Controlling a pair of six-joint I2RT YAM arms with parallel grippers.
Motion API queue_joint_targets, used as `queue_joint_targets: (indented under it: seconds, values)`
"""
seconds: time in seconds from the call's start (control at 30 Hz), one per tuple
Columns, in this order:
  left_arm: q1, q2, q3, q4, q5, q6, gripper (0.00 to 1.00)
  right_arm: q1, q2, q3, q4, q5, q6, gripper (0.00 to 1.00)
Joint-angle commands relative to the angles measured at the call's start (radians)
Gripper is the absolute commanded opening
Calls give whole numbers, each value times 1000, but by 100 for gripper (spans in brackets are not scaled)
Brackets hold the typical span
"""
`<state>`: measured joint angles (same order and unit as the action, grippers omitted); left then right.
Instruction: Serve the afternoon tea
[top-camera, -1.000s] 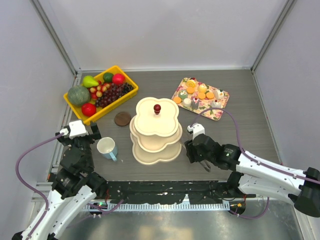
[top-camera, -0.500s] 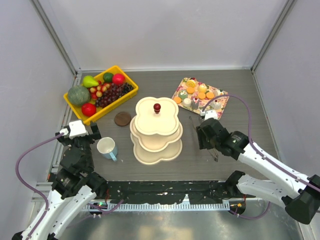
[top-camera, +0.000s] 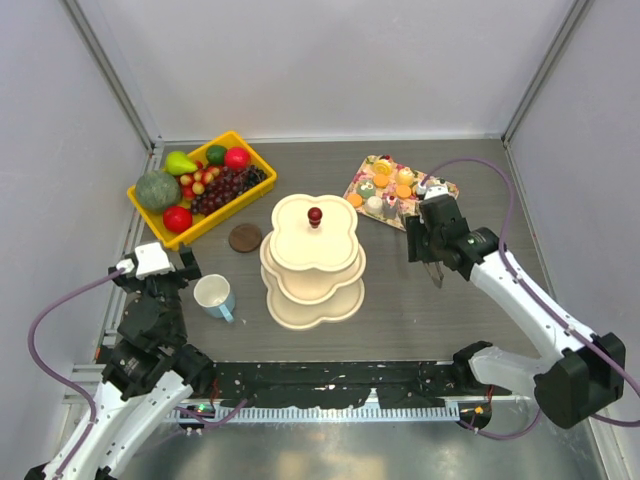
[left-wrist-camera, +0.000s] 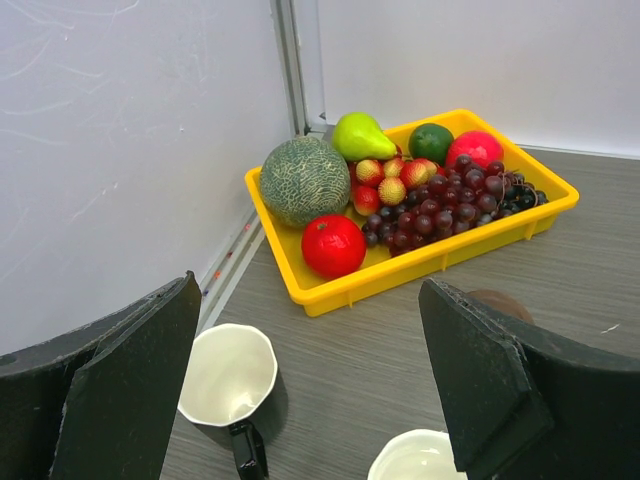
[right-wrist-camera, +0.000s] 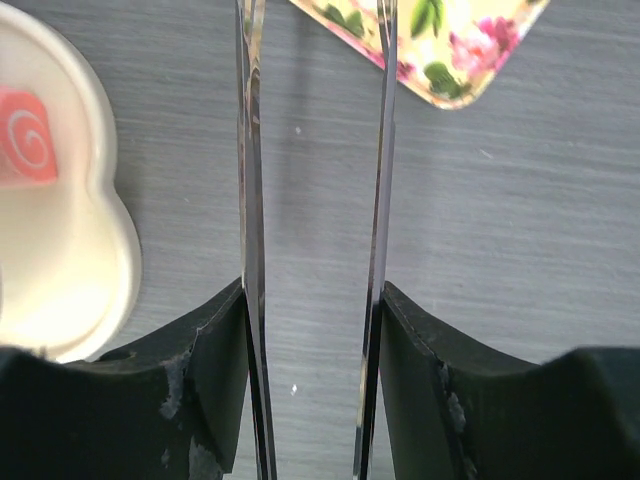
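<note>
The cream three-tier stand (top-camera: 313, 255) with a red knob (top-camera: 314, 216) stands mid-table. A pink pastry (right-wrist-camera: 22, 135) lies on its lower tier (right-wrist-camera: 70, 250). Small pastries and orange biscuits (top-camera: 395, 185) sit on the floral tray (top-camera: 357, 177). My right gripper (top-camera: 432, 255) hovers at the tray's near edge, shut on metal tongs (right-wrist-camera: 250, 150) whose blades stand apart with nothing between them. My left gripper (left-wrist-camera: 310, 285) is open above the dark mug (left-wrist-camera: 228, 385). The pale blue mug (top-camera: 214, 296) stands just right of it.
A yellow bin of fruit (top-camera: 200, 185) sits at the back left. A brown disc (top-camera: 245, 237) lies between the bin and the stand. Grey walls close the table on three sides.
My right arm has swung with the tongs from the stand's near-right side back toward the floral tray. The left arm has not moved.
</note>
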<state>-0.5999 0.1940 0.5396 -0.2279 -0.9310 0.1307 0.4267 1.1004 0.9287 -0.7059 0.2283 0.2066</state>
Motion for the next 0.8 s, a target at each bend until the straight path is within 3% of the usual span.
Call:
queue_joint_targets:
  seconds: [0.0,0.23,0.77]
  values:
    - [6,-16,5,41,8,-22,99,-3,85,90,111,-57,-23,55]
    - [6,-33,3,36,8,-25,99,-12,229,173,141,14,5,56]
    - [5,-41,3,33,14,-32,99,-34,483,251,206,9,43,57]
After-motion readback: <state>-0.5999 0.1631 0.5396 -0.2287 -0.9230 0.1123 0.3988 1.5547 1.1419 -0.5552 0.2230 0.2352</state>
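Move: The grey speckled cake on the flowered tray lies about 14 cm ahead of the right hand, 2 cm to its left and 13 cm below. The white cake sits some 3 cm left of it, the round white speckled piece about 8 cm right of it. The pink roll, on the stand's bottom tier, is level with the hand, some 13 cm left and low. From the left hand the grey cake lies roughly 23 cm ahead, 40 cm right, 26 cm below. The grey speckled cake is what the open tongs come over: the right hand, still holding them, carries them forward about 9 cm and some 3 cm left, away from the pink roll and over the tray's near edge. It sinks about 4 cm, mostly late in the reach, the fingers tipping down about 5 degrees. ##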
